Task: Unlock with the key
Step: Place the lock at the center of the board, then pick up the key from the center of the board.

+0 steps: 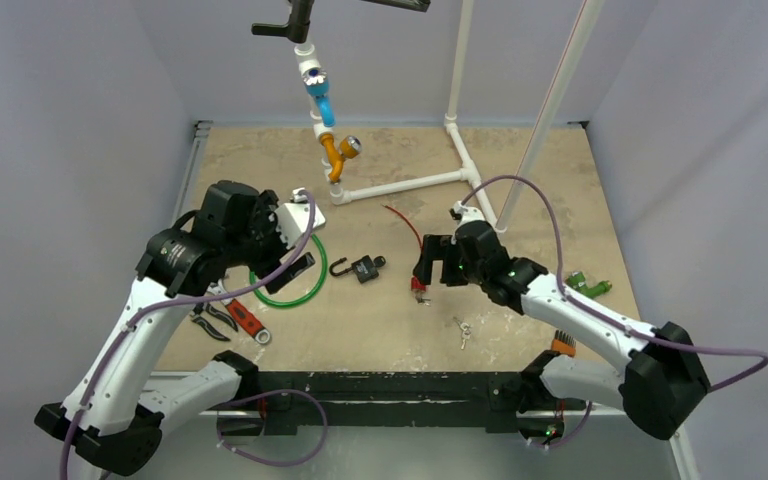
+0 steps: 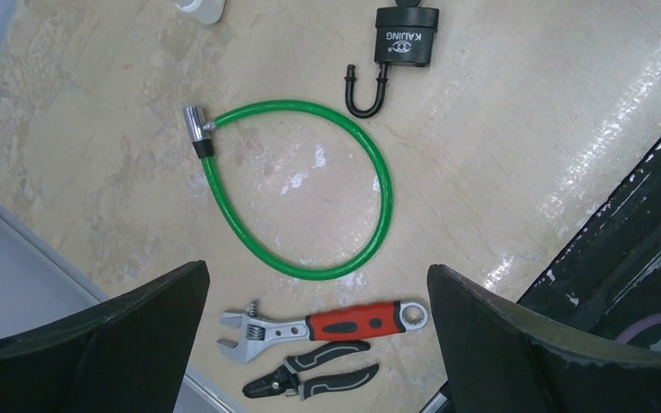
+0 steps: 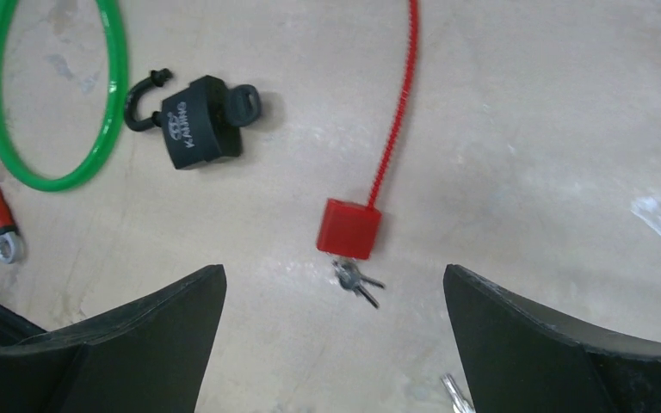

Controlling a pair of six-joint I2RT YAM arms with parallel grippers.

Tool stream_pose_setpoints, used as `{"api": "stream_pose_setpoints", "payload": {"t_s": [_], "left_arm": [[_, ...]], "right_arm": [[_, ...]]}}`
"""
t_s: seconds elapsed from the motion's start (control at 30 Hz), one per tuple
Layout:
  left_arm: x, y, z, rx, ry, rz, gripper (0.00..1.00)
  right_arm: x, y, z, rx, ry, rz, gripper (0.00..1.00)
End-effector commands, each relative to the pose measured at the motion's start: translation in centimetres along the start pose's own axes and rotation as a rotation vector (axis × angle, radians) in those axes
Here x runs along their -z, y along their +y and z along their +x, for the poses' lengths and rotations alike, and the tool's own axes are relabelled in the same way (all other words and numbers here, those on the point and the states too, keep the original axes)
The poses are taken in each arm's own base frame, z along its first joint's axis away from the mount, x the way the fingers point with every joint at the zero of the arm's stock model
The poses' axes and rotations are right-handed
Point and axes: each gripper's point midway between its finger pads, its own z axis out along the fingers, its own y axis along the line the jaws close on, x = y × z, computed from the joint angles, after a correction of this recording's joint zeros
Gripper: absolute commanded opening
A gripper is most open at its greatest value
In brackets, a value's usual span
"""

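A red block lock [image 3: 349, 228] lies on the table with a thin red cable [image 3: 393, 120] running away from it. A small bunch of keys [image 3: 357, 284] sticks out of its near face. My right gripper [image 3: 334, 275] hovers open just above those keys, touching nothing. To the left lies a black padlock [image 3: 200, 122] with a black-headed key [image 3: 243, 103] in its body. One end of its shackle [image 3: 140, 101] stands free. My left gripper [image 2: 318, 268] hangs open and empty over a green cable lock [image 2: 310, 189], well above the table.
A red-handled wrench [image 2: 327, 325] and black pliers [image 2: 310, 379] lie near the left front edge. Another loose key set [image 1: 463, 330] sits in front of the right gripper. A white pipe frame [image 1: 410, 185] with orange and blue valves [image 1: 332, 150] stands at the back.
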Motion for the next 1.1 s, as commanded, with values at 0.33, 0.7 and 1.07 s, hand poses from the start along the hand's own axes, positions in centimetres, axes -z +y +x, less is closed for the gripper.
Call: {"api": "stream_pose_setpoints", "payload": {"t_s": [0.33, 0.7, 1.07], "left_arm": [[-1.7, -0.3, 1.4, 0.019, 0.049, 0.018, 1.0], [-1.2, -0.8, 1.8, 0.028, 0.045, 0.026, 1.0], [-0.9, -0.5, 0.9, 0.048, 0.029, 0.024, 1.0]], "right_arm": [[5.4, -6.7, 8.7, -0.286, 0.154, 0.275, 0.78], [4.9, -8.9, 13.3, -0.31, 0.238, 0.367, 0.64], [4.1, -7.9, 14.3, -0.202, 0.282, 0.429, 0.38]]}}
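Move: The loose keys lie about 11 cm back, 7 cm to the right and some 10 cm below the open right hand. The red lock, already let go, is about 2 cm back and 3 cm left of that hand, 9 cm down. The black padlock is some 2 cm ahead and 13 cm left of it, also about 9 cm below. From the left hand the keys are roughly 6 cm back, 35 cm right and 25 cm down. Away from the red lock towards the loose keys, the right hand swings back about 11 cm and to the right, lifting slightly before sinking to end some 9 cm lower, with a small leftward correction at the end. Its wrist tips down about 20 degrees and turns clockwise while the wide-open fingers close about halfway, ending around the keys. The left hand sinks roughly 3 cm, open. ##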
